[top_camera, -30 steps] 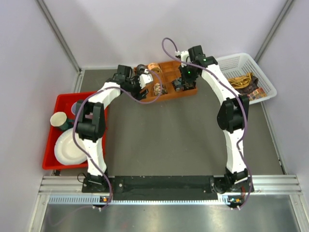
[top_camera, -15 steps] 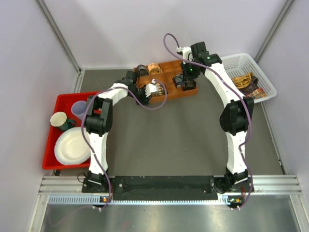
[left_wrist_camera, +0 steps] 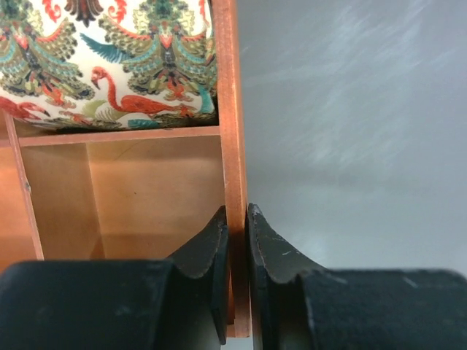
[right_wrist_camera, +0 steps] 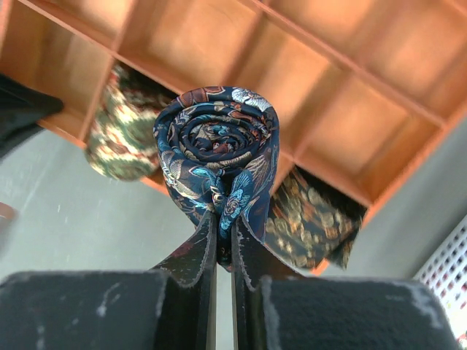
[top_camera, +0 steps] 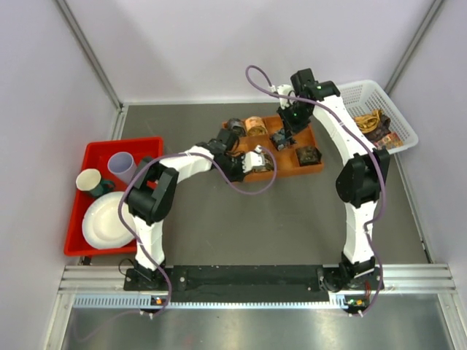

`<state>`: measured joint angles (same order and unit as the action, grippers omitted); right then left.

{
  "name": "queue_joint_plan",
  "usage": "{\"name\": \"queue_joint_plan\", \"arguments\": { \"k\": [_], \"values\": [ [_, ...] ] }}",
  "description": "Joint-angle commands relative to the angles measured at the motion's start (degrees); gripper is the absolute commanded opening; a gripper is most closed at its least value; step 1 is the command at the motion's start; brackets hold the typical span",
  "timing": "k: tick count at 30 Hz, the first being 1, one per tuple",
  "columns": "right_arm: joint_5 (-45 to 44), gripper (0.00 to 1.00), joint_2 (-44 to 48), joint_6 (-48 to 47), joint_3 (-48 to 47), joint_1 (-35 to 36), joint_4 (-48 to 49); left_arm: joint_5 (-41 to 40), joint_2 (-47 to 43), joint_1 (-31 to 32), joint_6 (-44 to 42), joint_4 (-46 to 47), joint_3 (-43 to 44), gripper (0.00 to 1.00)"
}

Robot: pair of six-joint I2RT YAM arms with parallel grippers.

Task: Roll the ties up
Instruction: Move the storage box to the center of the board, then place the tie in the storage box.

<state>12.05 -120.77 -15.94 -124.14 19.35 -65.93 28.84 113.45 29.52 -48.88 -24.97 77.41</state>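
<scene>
My left gripper point(left_wrist_camera: 236, 230) is shut on the side wall of the orange wooden tray point(left_wrist_camera: 146, 189), one jaw inside, one outside. A cream tie with red birds point(left_wrist_camera: 109, 65) fills the compartment beyond. In the top view this left gripper point(top_camera: 244, 162) sits at the tray's point(top_camera: 290, 169) near left corner. My right gripper point(right_wrist_camera: 225, 233) is shut on a rolled dark blue floral tie point(right_wrist_camera: 219, 142), held above the tray point(right_wrist_camera: 219, 44). Two more rolled ties lie in compartments below: a green-cream one point(right_wrist_camera: 124, 131) and a dark gold-patterned one point(right_wrist_camera: 310, 219).
A white basket point(top_camera: 394, 109) at the back right holds loose gold and brown ties point(top_camera: 368, 122). A red bin point(top_camera: 146, 146) on the left carries cups point(top_camera: 120, 164) and a white plate point(top_camera: 106, 222). A brown coil point(top_camera: 255, 124) stands at the tray's far edge.
The left gripper closed on the tray's wall and the tray slid right and nearer. The right gripper stayed shut on the blue tie, shifting slightly with the tray.
</scene>
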Motion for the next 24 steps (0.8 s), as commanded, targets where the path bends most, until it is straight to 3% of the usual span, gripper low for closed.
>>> {"name": "queue_joint_plan", "arguments": {
  "k": [1, 6, 11, 24],
  "values": [
    [0.69, 0.0, 5.28, -2.51, 3.0, 0.16, -7.71, -5.37, -3.4, 5.19, 12.37, 2.99, -4.26, 0.0],
    [-1.15, 0.0, 9.05, -3.39, 8.37, -0.11, -11.41, -11.77, -7.09, 10.2, 19.43, 8.17, -10.34, 0.0],
    [-2.03, 0.0, 10.73, -1.37, 13.65, -0.37, -10.9, -15.65, -7.72, 13.36, 23.74, 7.66, -13.33, 0.0],
    [-0.91, 0.0, 0.28, 4.08, 12.17, -3.88, -5.09, -17.68, -7.01, 15.57, 27.09, 7.48, -13.68, 0.0]
  ]
}}
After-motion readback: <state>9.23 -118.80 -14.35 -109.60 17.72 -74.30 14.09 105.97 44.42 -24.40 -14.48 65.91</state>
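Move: The left hand already grips the box's near wall by its near-left corner; the box's middle lies about 11 cm ahead and 12 cm right of this hand, the board's middle about 12 cm right and 1 cm back. The right hand holds the rolled blue tie above the box: the empty near-row compartment is roughly 14 cm below and 2 cm back, with the flamingo tie 8 cm left of that compartment and the black tie 9 cm right of it. Still pinching the near wall, the left hand drags the box back about 7 cm and right some 5 cm towards the board's middle, turning counter-clockwise about 10 degrees and easing to a stop. The right hand keeps the rolled tie, travels back and somewhat right with the box, then mostly sinks towards the empty compartment while its fingers tip to nearly vertical. ##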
